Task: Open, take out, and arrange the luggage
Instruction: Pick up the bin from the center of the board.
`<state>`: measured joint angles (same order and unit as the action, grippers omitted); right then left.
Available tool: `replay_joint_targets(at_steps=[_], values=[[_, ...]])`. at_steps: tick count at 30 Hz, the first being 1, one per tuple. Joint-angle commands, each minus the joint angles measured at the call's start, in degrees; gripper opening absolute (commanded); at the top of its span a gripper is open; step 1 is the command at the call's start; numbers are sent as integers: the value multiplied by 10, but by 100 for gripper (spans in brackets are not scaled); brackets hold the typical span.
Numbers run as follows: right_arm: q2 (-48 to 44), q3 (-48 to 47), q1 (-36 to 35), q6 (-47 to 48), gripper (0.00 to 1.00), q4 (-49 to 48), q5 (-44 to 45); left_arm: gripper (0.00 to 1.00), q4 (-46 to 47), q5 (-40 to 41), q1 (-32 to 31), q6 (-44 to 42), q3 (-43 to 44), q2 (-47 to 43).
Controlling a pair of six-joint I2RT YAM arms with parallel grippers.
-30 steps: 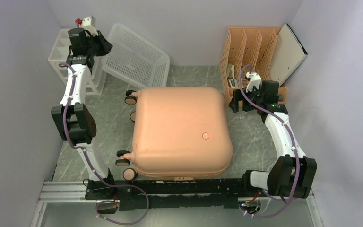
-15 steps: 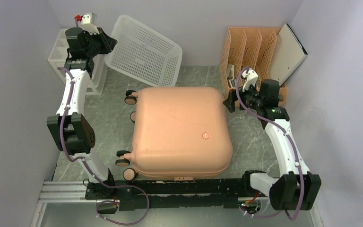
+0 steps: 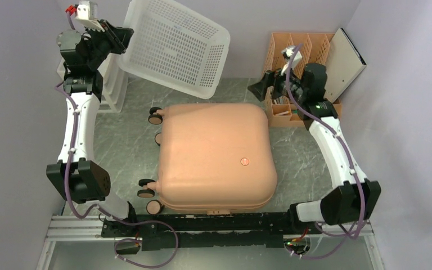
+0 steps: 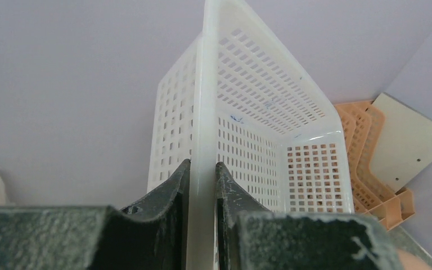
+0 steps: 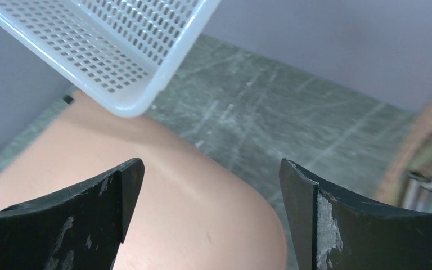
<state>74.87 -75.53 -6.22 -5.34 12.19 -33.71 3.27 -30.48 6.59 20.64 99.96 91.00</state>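
The luggage, a salmon-pink hard-shell suitcase, lies flat and closed in the middle of the table, its black wheels to the left; its far right corner fills the lower right wrist view. My left gripper is raised at the far left, shut on the rim of a white perforated basket, which hangs tilted in the air above the table's far side. My right gripper stands open above the suitcase's far right corner, holding nothing, its fingertips wide apart.
An orange-tan slotted file rack stands at the back right with a pale board leaning on it. A white drawer unit sits behind the left arm. The basket's low corner hangs above the suitcase's far edge.
The left arm has lifted the basket up off the table and tilted it. The right arm has risen and swung back and left toward the basket, its jaws still open.
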Motion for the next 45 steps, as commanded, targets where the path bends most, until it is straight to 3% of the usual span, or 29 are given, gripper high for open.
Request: replay_joint_targets(at_steps=[1,6,11,21,25,29,37,40,43,45], values=[[59,-57,-43,-96,95,-61,-23,5,73,-17,-2,42,1,-35],[103,-88,-91,-159,94,-86,-41,5,70,-27,-2,52,-13,-54],[110,-45,-120,-223,94,-168,-75,5,64,-36,-2,55,-26,-75],[195,-90,-182,-188,92,-97,40,5,56,-51,-2,70,-45,-107],[215,-101,-184,-197,81,-102,27,5,56,-60,-2,79,-47,-106],[207,-92,-183,-220,75,-140,-1,5,69,-72,-2,92,-69,-110],[141,-58,-169,-248,73,-163,50,5,103,-72,-6,97,-154,-127],[136,-65,-168,-249,43,-154,55,5,110,-72,-14,98,-167,-126],[125,-72,-168,-236,4,-126,99,8,117,-71,-26,99,-186,-131],[112,-77,-167,-211,0,-91,157,23,122,-70,-36,99,-204,-136]])
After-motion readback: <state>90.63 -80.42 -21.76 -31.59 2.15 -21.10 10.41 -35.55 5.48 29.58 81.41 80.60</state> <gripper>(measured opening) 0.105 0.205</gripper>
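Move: The right hand, open and empty, has the bin's right rim about 18 cm to its left, 8 cm ahead and slightly lower; the bin's middle is some 31 cm left and 12 cm ahead. The suitcase's middle lies roughly 17 cm left, 17 cm back and well below; the orange organizer stands about 20 cm right and 17 cm ahead, lower. The left hand already grips the bin, whose middle is about 18 cm right and 6 cm ahead. Right hand reaches about 16 cm left, eases 5 cm back right, pinching the bin's rim; left retreats, lowering it. ##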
